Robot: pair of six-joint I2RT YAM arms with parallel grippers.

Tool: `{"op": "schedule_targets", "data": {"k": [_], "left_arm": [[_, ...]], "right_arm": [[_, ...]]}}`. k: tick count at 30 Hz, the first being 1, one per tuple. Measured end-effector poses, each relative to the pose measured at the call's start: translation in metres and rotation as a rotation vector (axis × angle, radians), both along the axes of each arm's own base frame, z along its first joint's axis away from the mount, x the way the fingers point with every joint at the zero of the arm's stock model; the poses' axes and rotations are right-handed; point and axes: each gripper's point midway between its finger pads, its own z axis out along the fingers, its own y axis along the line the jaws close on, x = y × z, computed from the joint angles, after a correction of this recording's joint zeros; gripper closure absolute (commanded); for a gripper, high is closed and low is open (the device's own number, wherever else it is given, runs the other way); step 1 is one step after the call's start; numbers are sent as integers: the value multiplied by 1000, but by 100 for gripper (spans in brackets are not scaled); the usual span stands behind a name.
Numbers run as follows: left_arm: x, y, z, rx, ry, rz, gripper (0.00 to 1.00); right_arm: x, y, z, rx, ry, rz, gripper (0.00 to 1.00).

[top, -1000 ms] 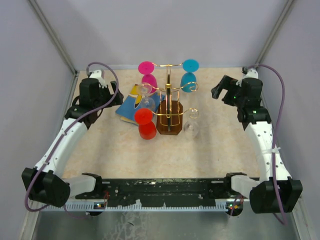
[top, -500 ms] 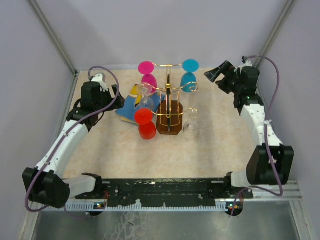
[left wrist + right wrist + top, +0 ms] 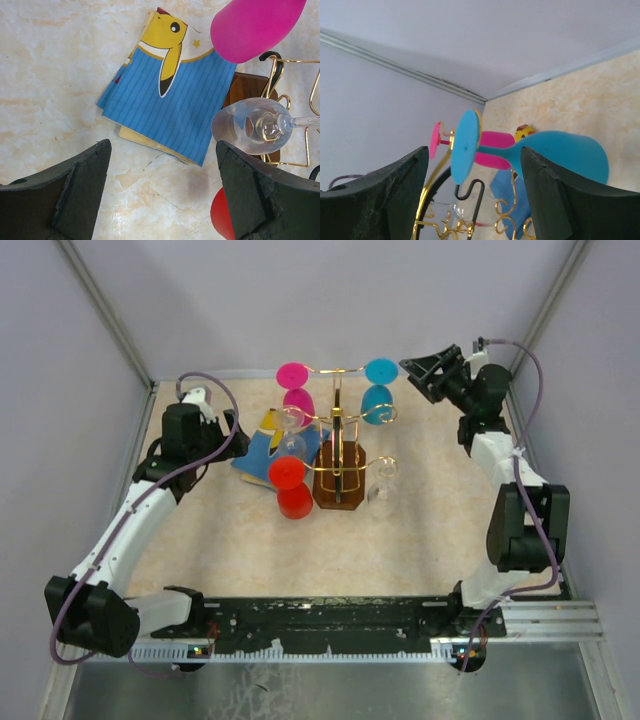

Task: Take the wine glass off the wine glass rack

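The gold wire wine glass rack (image 3: 340,445) stands mid-table on a dark wooden base (image 3: 338,490). Several glasses hang on it upside down: a blue wine glass (image 3: 378,387), a pink one (image 3: 295,390), a red one (image 3: 290,486) and a clear one (image 3: 383,488). My right gripper (image 3: 425,375) is open, raised just right of the blue glass and clear of it. In the right wrist view the blue glass's foot (image 3: 465,147) and bowl (image 3: 560,150) show beyond that gripper (image 3: 474,160). My left gripper (image 3: 228,430) (image 3: 162,150) hangs open over the table, left of the rack.
A blue striped booklet with a yellow cartoon figure (image 3: 170,95) lies left of the rack base. A second clear glass (image 3: 255,125) hangs just above its right edge. Grey walls close in the table at the back and both sides.
My right arm has swung up and leftward, bringing its gripper close to the blue glass at the rack's top right, and its jaws have narrowed a little. The left arm has barely moved.
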Motion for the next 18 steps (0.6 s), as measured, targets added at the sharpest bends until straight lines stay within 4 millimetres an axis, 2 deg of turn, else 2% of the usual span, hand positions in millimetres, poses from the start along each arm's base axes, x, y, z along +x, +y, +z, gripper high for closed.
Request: {"op": "schedule_targets", "data": {"k": [6, 13, 18], "left_arm": [[0, 0, 0, 2, -2, 0, 8], [1, 1, 0, 7, -4, 4, 8], [1, 2, 0, 9, -5, 8, 8]], "right_arm": [[6, 9, 28, 25, -83, 47, 37], [15, 16, 11, 29, -39, 65, 47], [14, 20, 7, 30, -40, 90, 48]]}}
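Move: The blue wine glass hangs upside down at the rack's far right corner. Its round foot is some 3 cm ahead of the right hand, 6 cm to its left and about level, with the bowl about 9 cm below that hand. From the right hand, the pink foot is about 24 cm left and 1 cm ahead, and the rack's post top 15 cm left and 9 cm back. From the left hand, the blue foot lies about 12 cm ahead, 30 cm right and 8 cm higher. Left and forward, the right hand creeps about 2.5 cm in towards the blue glass's foot, first bobbing up almost 3 cm and then sinking most of that again. It swings about 5 degrees counter-clockwise, and its fingers, one above the other, narrow from three-quarters open to about half without closing on the foot. ##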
